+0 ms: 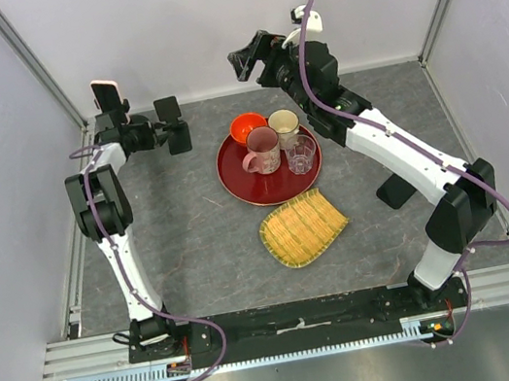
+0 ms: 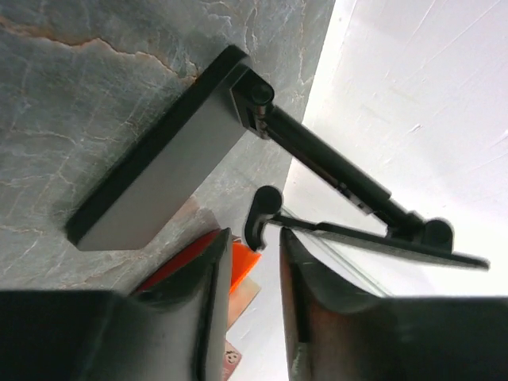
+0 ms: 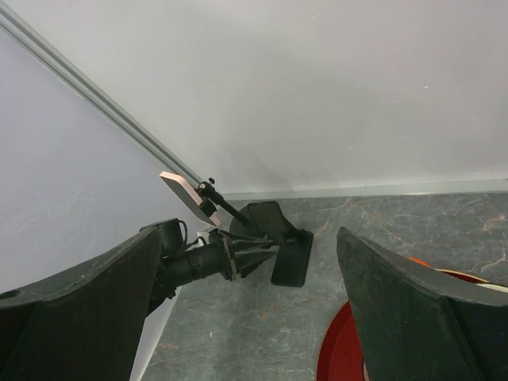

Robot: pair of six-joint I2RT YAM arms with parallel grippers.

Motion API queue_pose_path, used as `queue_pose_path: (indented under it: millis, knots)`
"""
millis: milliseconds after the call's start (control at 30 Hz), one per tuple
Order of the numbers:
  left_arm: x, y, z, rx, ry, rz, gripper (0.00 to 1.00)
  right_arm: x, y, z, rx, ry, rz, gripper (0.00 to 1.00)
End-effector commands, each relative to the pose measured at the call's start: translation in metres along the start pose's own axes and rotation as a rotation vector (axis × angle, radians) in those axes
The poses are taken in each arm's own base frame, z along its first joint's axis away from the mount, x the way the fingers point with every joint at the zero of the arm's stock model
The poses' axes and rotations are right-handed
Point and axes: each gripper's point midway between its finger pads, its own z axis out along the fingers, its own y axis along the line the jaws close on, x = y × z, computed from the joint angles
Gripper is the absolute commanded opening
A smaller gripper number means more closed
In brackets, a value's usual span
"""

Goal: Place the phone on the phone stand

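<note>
The pink-edged phone point(image 1: 107, 96) stands high in the back-left corner, above my left wrist. Seen from the right wrist, the phone point(image 3: 189, 198) is tilted, its back against the knobbed top joint of the thin arm of the black phone stand point(image 3: 290, 258). The stand's base point(image 1: 177, 137) lies flat on the table. The left wrist view shows the stand point(image 2: 159, 175), its arm and an edge-on cradle with a hooked lip just past my fingertips. My left gripper point(image 2: 254, 246) point(image 1: 153, 131) is slightly open, nothing between the fingers. My right gripper point(image 1: 249, 56) hangs raised and wide open, empty.
A red tray point(image 1: 231, 170) holds an orange bowl point(image 1: 246, 128), pink mug point(image 1: 262, 150), beige cup point(image 1: 284, 126) and clear glass point(image 1: 301, 155). A woven bamboo dish point(image 1: 303, 228) lies in front of it. A small black block point(image 1: 395, 190) sits by the right arm. Walls enclose three sides.
</note>
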Motion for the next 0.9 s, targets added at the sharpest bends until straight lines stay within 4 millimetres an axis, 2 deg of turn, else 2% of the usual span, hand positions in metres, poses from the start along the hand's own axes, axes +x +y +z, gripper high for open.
queue_pose_path:
  millis: [0,33,67,100,133,200,233,333,433,467,500,567,633,667,700,733,767,833,867]
  knots:
    - [0.007,-0.024,-0.011,0.044,-0.005,0.018,0.48,-0.011,0.008,-0.003,-0.036,-0.032,0.019,0.98]
    - [0.007,-0.024,-0.012,0.044,-0.008,0.029,0.53,-0.010,0.008,-0.002,-0.037,-0.030,0.017,0.98]
    - [0.008,-0.023,-0.013,0.039,-0.009,0.033,0.78,-0.012,0.009,-0.003,-0.038,-0.033,0.018,0.98]
    - [0.008,-0.020,-0.014,0.030,-0.017,0.034,0.80,-0.011,0.008,-0.002,-0.038,-0.032,0.019,0.98]
    - [0.010,-0.026,-0.019,0.050,-0.022,0.058,0.80,-0.010,0.009,-0.002,-0.041,-0.029,0.017,0.98]
    - [0.012,-0.023,-0.023,0.044,-0.025,0.073,0.82,-0.011,0.009,-0.003,-0.042,-0.030,0.016,0.98]
    - [0.016,-0.029,-0.030,0.058,-0.028,0.096,0.83,-0.011,0.010,-0.003,-0.043,-0.030,0.015,0.98]
    - [0.024,-0.022,-0.040,0.067,-0.024,0.114,0.85,-0.017,0.008,-0.006,-0.030,-0.035,-0.004,0.98]
    - [0.041,-0.014,-0.055,0.098,0.000,0.138,0.86,-0.023,0.005,-0.012,-0.009,-0.046,-0.029,0.98]
    - [0.049,-0.004,-0.065,0.092,0.004,0.137,0.86,-0.025,0.004,-0.013,-0.005,-0.051,-0.036,0.98]
    - [0.054,-0.008,-0.071,0.130,0.008,0.161,0.86,-0.025,0.001,-0.015,0.008,-0.051,-0.043,0.98]
    - [0.069,0.004,-0.087,0.144,0.028,0.170,0.86,-0.029,0.001,-0.019,0.016,-0.052,-0.057,0.98]
    - [0.082,0.005,-0.100,0.179,0.041,0.208,0.86,-0.037,-0.003,-0.023,0.041,-0.068,-0.083,0.98]
    - [0.095,0.016,-0.114,0.181,0.060,0.215,0.86,-0.037,-0.007,-0.025,0.063,-0.062,-0.094,0.98]
    - [0.103,0.011,-0.124,0.225,0.058,0.258,0.85,-0.041,-0.012,-0.027,0.091,-0.071,-0.118,0.98]
    - [0.112,0.015,-0.132,0.233,0.064,0.286,0.84,-0.044,-0.016,-0.030,0.115,-0.073,-0.131,0.98]
    - [0.124,0.019,-0.147,0.248,0.060,0.319,0.84,-0.039,-0.023,-0.034,0.154,-0.035,-0.154,0.98]
    - [0.145,0.030,-0.156,0.252,0.066,0.435,0.83,-0.037,-0.046,-0.046,0.255,-0.011,-0.207,0.98]
    - [0.153,0.029,-0.161,0.252,0.048,0.491,0.83,-0.015,-0.073,-0.056,0.339,0.060,-0.242,0.98]
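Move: The folding stand is right at the left gripper: its middle lies some 3 cm ahead, 3 cm right and 3 cm lower, with the lip of its plate between the barely parted fingertips. The round base of the stand holding the phone sits about 5 cm ahead, 10 cm to the left and 7 cm below, and the orange bowl about 29 cm right and 2 cm back. From the right hand, the folding stand lies roughly 16 cm ahead, 28 cm left and 37 cm down. Open the left gripper wide around the folding stand's lip, letting it sink about 1 cm, then draw it back from the stand, slowly at first and then fast, some 16 cm back and rising about 6 cm, tipping the fingers up roughly 10 degrees. Hold the open right hand still, then late on start it about 4 cm to the right. ##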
